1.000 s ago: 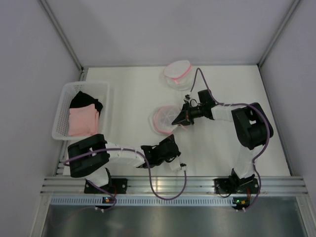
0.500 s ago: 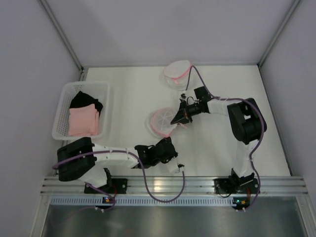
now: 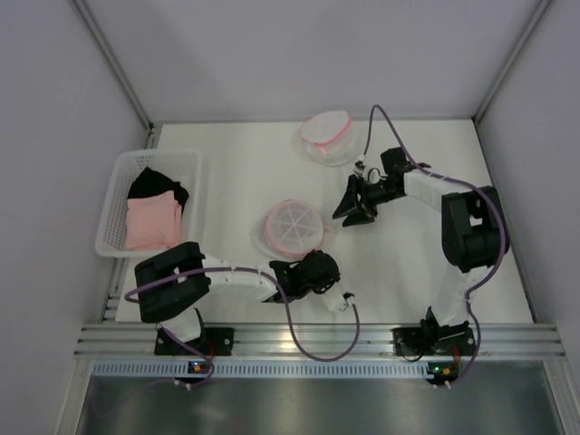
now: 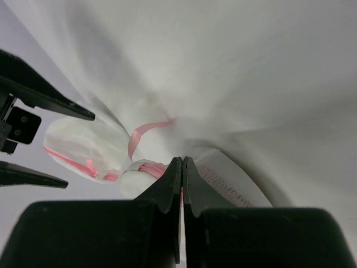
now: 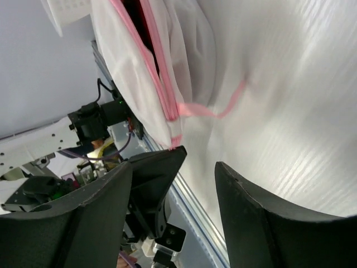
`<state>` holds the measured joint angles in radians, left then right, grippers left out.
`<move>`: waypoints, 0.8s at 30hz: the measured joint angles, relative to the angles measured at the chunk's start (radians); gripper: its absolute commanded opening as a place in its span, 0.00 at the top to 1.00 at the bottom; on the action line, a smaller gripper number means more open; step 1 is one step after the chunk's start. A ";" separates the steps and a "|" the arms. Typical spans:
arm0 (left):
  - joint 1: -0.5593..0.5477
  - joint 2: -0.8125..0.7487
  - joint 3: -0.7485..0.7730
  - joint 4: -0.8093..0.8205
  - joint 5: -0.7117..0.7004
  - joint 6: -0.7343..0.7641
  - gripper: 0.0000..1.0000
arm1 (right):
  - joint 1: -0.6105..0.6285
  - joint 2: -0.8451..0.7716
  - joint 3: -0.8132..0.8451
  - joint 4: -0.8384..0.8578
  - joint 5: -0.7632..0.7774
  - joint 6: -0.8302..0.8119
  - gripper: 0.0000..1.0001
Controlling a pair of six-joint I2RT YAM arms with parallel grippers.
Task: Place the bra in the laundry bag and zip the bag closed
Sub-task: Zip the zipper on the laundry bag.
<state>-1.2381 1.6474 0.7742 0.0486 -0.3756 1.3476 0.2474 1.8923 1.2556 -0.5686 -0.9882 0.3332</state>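
Observation:
The laundry bag (image 3: 292,227) is a round white mesh pouch with pink trim, lying mid-table. A pinkish mass shows through its mesh; I cannot tell whether that is the bra. My left gripper (image 3: 311,268) is at the bag's near edge, shut on the pink trim (image 4: 182,162), with the mesh (image 4: 237,181) beside it. My right gripper (image 3: 350,212) stands open to the right of the bag and clear of it. In the right wrist view the open gripper (image 5: 199,157) faces the bag's pink zip (image 5: 159,72), which gapes at the top. A loose pink ribbon (image 5: 215,109) trails from the zip.
A second round mesh bag (image 3: 326,134) lies at the back of the table. A white basket (image 3: 113,204) at the left holds a folded pink garment (image 3: 152,222) and a black one (image 3: 156,184). Side walls enclose the table.
My right gripper has opened, let go of the bag and drawn back to the right. The bag has slid left and settled flatter. My left gripper stays shut on its near edge.

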 measured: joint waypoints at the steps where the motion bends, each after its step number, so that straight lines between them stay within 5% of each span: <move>1: 0.002 0.000 0.005 0.005 -0.003 -0.005 1.00 | -0.005 -0.023 -0.032 -0.014 0.002 -0.016 0.39; 7: 0.009 0.000 0.013 0.024 -0.003 -0.019 1.00 | 0.058 -0.063 -0.169 0.002 -0.023 0.000 0.44; 18: 0.019 -0.001 0.013 0.027 0.018 -0.026 1.00 | 0.133 0.005 -0.161 0.237 -0.053 0.171 0.62; 23: 0.021 -0.005 0.013 0.027 0.024 -0.039 1.00 | 0.137 0.044 -0.133 0.251 -0.046 0.194 0.60; 24: 0.022 -0.009 0.013 0.027 0.024 -0.041 1.00 | 0.137 0.046 -0.127 0.250 -0.044 0.194 0.70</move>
<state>-1.2163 1.6386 0.7876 0.0757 -0.3511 1.3067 0.3840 1.9385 1.1282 -0.3183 -1.0325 0.5270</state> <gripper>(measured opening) 0.015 0.399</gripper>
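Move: The zipper's near end, pinched in the shut left fingers, lies about 6 cm back, 5 cm to the left and 5 cm below the open right hand. The pink ribbon hanging off that end is nearer, some 4 cm back, 4 cm left and 6 cm down. The stuffed bag's middle lies about 12 cm left of the right hand, 3 cm back and 7 cm down. For the left hand, the zipper end is right between its fingertips. The left fingers keep their pinch on the zipper end, almost still, while the right hand returns to it. It sweeps back about 6 cm, then curves left some 5 cm and slightly forward again, sinking about 3 cm in all; its fingers narrow part-way but stay open, ending close around the zipper end just above the left fingertips. ##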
